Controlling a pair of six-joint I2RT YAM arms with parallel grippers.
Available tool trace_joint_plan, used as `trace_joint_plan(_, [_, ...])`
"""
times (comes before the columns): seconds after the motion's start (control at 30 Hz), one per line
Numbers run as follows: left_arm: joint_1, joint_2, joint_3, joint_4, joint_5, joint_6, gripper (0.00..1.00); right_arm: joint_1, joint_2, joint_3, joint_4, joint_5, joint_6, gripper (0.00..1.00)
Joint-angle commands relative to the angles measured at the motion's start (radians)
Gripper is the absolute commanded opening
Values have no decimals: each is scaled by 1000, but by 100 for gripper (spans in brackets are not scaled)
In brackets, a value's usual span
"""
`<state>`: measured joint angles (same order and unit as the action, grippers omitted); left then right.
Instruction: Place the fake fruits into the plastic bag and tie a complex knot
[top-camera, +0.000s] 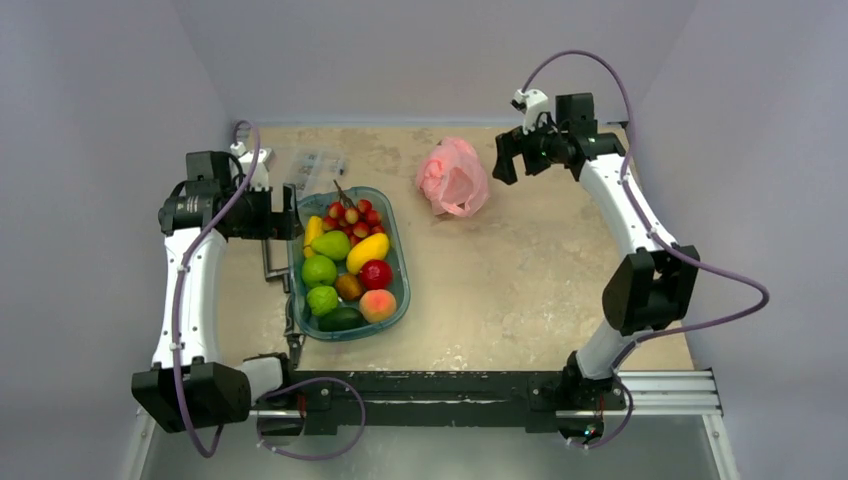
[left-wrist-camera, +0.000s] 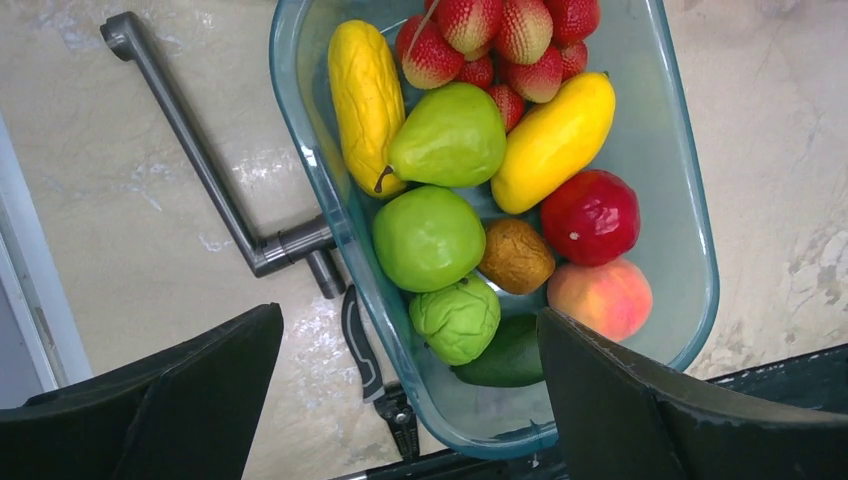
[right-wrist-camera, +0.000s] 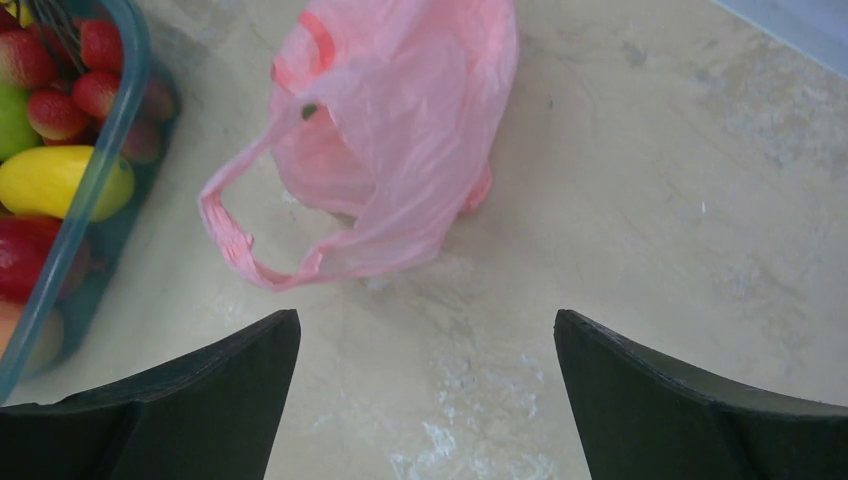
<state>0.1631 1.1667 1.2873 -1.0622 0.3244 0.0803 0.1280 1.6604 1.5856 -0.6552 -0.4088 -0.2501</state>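
The pink plastic bag lies crumpled at the back middle of the table; in the right wrist view one loop handle trails toward me. No knot shows. The fake fruits sit in a teal clear tub: red lychee-like berries, a yellow mango, a green pear, a green apple, a red apple, a peach. My left gripper hovers open over the tub's left side. My right gripper is open and empty just right of the bag.
A grey metal crank-like bar and a black-handled tool lie on the table left of the tub. A clear plastic box lies behind the tub. The black base rail runs along the near edge.
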Motion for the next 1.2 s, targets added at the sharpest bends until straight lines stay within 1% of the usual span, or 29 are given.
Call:
trace_joint_plan(0.0, [-8,9,85,20,13,-30,100,63,71,139,85,36,56,99])
trace_joint_plan(0.07, [-7,-13,99,24,21,-38,100,99,117,196,113,84,80,99])
trace_joint_plan(0.23, [-7,-94,69,69,39,-37,100,204,273,374,132,203,76,99])
trace_joint_plan(0.4, [-7,-114,69,53,31,-54,100,279,462,570,102,285,55,99])
trace_joint_plan(0.5, [-7,-139,59,53,35,-50,100,307,545,631,70,326,48,99])
trace_joint_plan(0.6, [-8,-176,48,76,19,-61,100,317,577,604,59,354,35,99])
trace_joint_plan(0.67, [-7,-224,24,122,16,-70,100,317,569,531,78,362,22,99])
trace_joint_plan(0.77, [-7,-299,-53,245,31,-72,100,316,543,413,109,345,5,99])
trace_joint_plan(0.83, [-7,-327,-84,289,80,-52,100,317,529,351,119,331,-4,99])
trace_joint_plan(0.87, [-7,-331,-89,291,113,-34,100,316,523,325,123,317,-7,96])
trace_joint_plan(0.9, [-7,-330,-93,289,137,-20,100,315,519,306,122,297,-10,92])
trace_joint_plan(0.97, [-7,-317,-99,285,190,-4,100,310,502,269,122,241,-15,73])
trace_joint_plan(1.03, [-7,-287,-95,271,250,-4,100,303,464,227,128,173,-30,46])
trace_joint_plan(1.13, [-8,-244,-90,261,394,14,100,276,341,136,190,32,-55,9])
trace_joint_plan(1.17, [-7,-233,-95,277,432,13,100,268,283,101,223,-26,-57,0])
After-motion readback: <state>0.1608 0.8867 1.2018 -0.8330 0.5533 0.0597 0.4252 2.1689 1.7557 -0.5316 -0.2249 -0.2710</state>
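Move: The plastic bag stands about 9 cm ahead of the right hand, 14 cm to its left and 16 cm below. Lower still, the strawberry bunch is roughly level with that hand and 35 cm left; the yellow mango is some 8 cm back and 32 cm left, and the basin's middle about 11 cm back and 36 cm left. From the left hand the bag lies around 25 cm ahead and 34 cm right, 16 cm lower. Right hand arcs left and forward, then sinks back some 17 cm, pinching the bag; left rises about 8 cm. ##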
